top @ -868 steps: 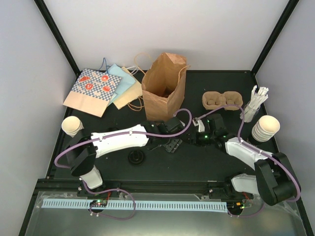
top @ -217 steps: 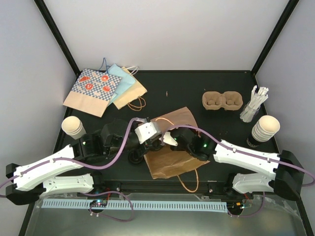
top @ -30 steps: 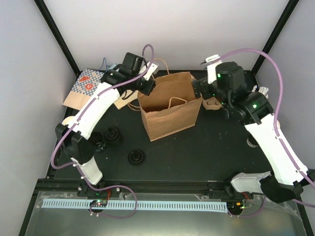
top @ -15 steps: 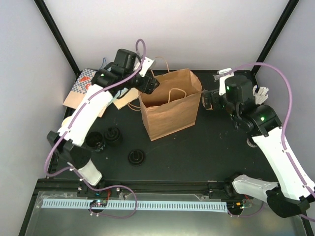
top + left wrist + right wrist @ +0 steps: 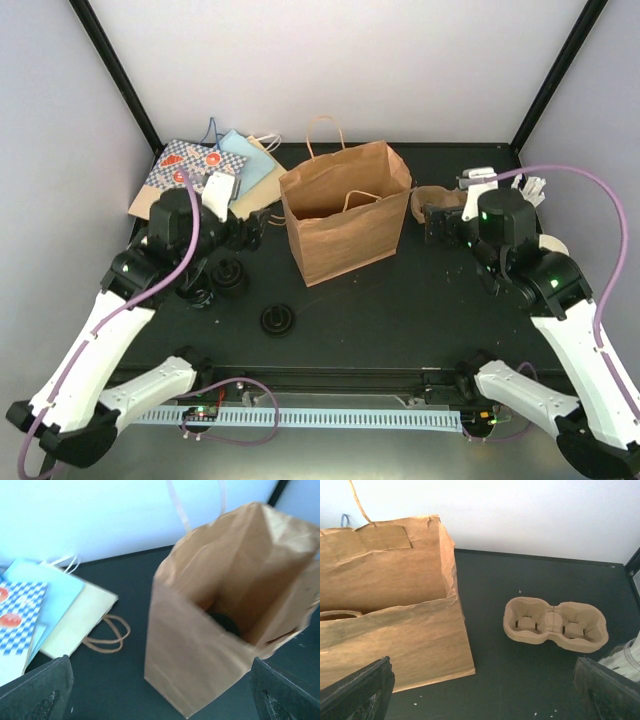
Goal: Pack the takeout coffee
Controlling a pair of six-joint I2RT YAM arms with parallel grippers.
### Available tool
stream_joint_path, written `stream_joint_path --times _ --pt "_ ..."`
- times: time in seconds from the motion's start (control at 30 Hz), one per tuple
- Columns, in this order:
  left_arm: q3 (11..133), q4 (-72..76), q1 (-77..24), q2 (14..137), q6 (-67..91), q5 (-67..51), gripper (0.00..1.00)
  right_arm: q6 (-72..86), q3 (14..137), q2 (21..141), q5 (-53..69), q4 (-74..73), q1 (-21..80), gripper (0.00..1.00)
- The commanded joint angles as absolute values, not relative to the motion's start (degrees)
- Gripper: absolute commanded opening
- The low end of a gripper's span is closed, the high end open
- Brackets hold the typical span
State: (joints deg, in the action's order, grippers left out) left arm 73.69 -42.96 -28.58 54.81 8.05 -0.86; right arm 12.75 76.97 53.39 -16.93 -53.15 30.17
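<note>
The tan two-hollow cup carrier [image 5: 555, 625] lies empty on the black table, right of the upright brown paper bag [image 5: 345, 215]. In the top view it is half hidden behind my right gripper [image 5: 433, 222], which is open and holds nothing. My left gripper [image 5: 245, 235] is also open and empty, just left of the bag and apart from it. The bag's mouth [image 5: 240, 595] gapes open, with a dark round shape [image 5: 224, 622] low inside. Black lids [image 5: 278, 320] [image 5: 228, 276] lie at front left. A stack of cream cups [image 5: 552, 243] peeks from behind the right arm.
Flat patterned and pastel paper bags [image 5: 205, 172] lie at the back left corner. A clear holder of white sticks [image 5: 530, 190] stands at the back right. The brown bag's handles [image 5: 322, 135] stick up. Black frame posts rise at both back corners.
My left gripper has opened and left the bag's rim. Both arms have drawn back and up from the bag, which stays standing upright.
</note>
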Motion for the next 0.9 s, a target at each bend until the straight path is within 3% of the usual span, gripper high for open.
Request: stream_joint_path --times 0.0,0.27,0.57,0.87 --pt "62.40 -38.39 -28.21 47.71 15.94 9.63 0.99 14.05 72.28 48.12 -12.64 -49.34 30.06 1.00" --pt "45.80 -32.66 -28.18 35.32 20.75 11.79 0.99 13.58 62.22 40.82 -9.72 -42.18 30.10 1.00" --pt "41.68 -36.75 -28.21 39.72 26.80 7.01 0.99 14.97 63.33 42.73 -15.83 -48.22 30.06 1.00" --pt "34.42 -29.29 -28.21 40.12 27.86 4.24 0.99 18.95 68.34 50.26 -21.97 -57.12 30.06 1.00"
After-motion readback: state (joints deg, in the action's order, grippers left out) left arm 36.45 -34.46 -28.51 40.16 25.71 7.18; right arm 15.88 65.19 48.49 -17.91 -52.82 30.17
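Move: The lidded cup stands about 11 cm to the left hand's left, roughly level with it, some 31 cm below. The dark cup is about 9 cm farther left of that cup and 2 cm nearer the base; a flat black lid lies about 10 cm back from the hand, straight below its line. The paper bag stands around 14 cm ahead and 22 cm right. From the right hand the lidded cup is some 51 cm left, level. Down beside the paper bag and towards the lidded cup goes the empty left hand, sinking nearly 20 cm, swinging about 5 cm left early on and easing back slightly; its wrist turns counter-clockwise and tips the fingers some 15 degrees further down. The right hand backs off about 3 cm, then sinks, around 6 cm in all. Both grippers stay wide open and touch nothing. ##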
